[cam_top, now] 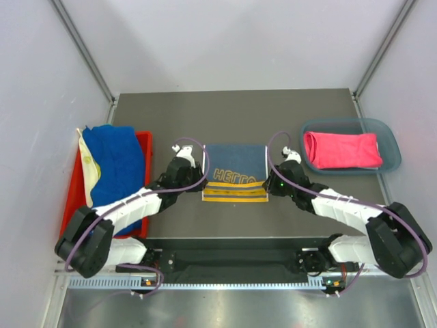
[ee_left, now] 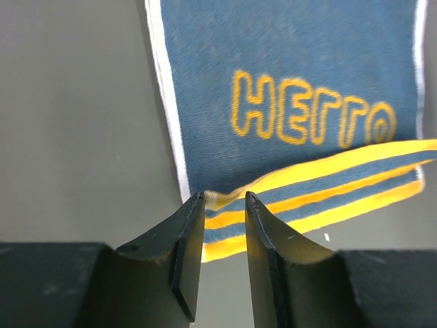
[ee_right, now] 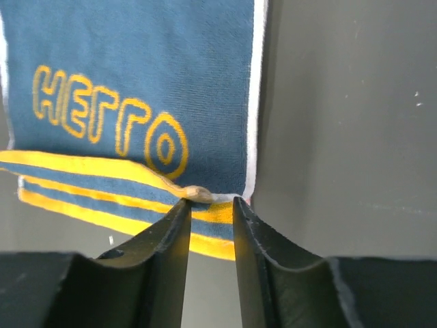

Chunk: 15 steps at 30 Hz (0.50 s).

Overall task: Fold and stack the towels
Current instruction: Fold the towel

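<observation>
The "HELLO" towel (cam_top: 235,174) lies flat at the table's middle, navy side up, with a yellow-striped band along its near edge. My left gripper (cam_top: 196,178) is at its near left corner and my right gripper (cam_top: 274,179) is at its near right corner. In the left wrist view the left gripper (ee_left: 225,197) stands open, and the towel (ee_left: 293,82) has its folded corner just at the fingertips. In the right wrist view the right gripper (ee_right: 208,200) is open too, with the corner of the towel (ee_right: 136,68) touching the left fingertip (ee_right: 179,208). A royal blue towel (cam_top: 116,164) and a cream towel (cam_top: 87,167) lie at the left. A hot pink towel (cam_top: 341,150) lies at the right.
A red tray (cam_top: 145,147) at the left edge holds the blue and cream towels. A translucent teal bin (cam_top: 390,147) at the right holds the pink towel. White walls close in the table on three sides.
</observation>
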{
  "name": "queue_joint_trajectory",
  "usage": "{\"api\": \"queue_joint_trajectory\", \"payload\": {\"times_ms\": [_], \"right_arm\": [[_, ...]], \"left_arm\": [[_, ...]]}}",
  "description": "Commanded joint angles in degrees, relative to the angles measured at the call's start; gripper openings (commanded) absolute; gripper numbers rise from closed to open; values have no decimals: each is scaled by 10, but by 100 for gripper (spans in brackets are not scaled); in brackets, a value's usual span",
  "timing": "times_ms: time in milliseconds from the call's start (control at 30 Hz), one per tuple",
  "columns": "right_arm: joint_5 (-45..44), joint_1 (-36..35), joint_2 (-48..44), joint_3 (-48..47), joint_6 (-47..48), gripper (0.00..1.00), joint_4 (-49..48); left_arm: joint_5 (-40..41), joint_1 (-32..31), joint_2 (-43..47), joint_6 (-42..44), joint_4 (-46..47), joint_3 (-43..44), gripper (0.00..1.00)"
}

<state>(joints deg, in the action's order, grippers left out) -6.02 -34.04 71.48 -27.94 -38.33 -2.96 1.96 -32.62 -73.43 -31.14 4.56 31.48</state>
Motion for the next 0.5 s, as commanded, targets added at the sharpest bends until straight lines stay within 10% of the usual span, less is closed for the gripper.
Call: {"api": "queue_joint_trajectory", "payload": {"times_ms": [0,467], "right_arm": [[-8,-10,-42,-37,14,32,26],[-23,-13,18,-123,37,34,76]], "left_arm": [[-11,-2,51,15,-23,18,36],[13,-2,-32,28,-82,129,31]]}}
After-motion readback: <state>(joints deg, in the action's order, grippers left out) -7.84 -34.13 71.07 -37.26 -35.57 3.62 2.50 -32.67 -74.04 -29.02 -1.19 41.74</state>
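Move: Just ahead of the left hand, some 13 cm out, in line with it and about 2 cm lower, lies the blue towel's far left corner; its "HELLO" lettering is about 2 cm ahead and 9 cm to the right. From the right hand, the far right corner is roughly 14 cm straight ahead and some 2 cm lower, with the lettering about 4 cm ahead and 9 cm left. The lettering too lies some 2 cm below both hands. Rising about 5 cm with fingers already part-open, both hands come free of the towel's just-released near corners, then swing forward some 2.5 cm over it towards its far edge, the left also drifting slightly right. They crest and just begin to sink, fingertips lifted about 5 degrees, grip gaps essentially unchanged. ##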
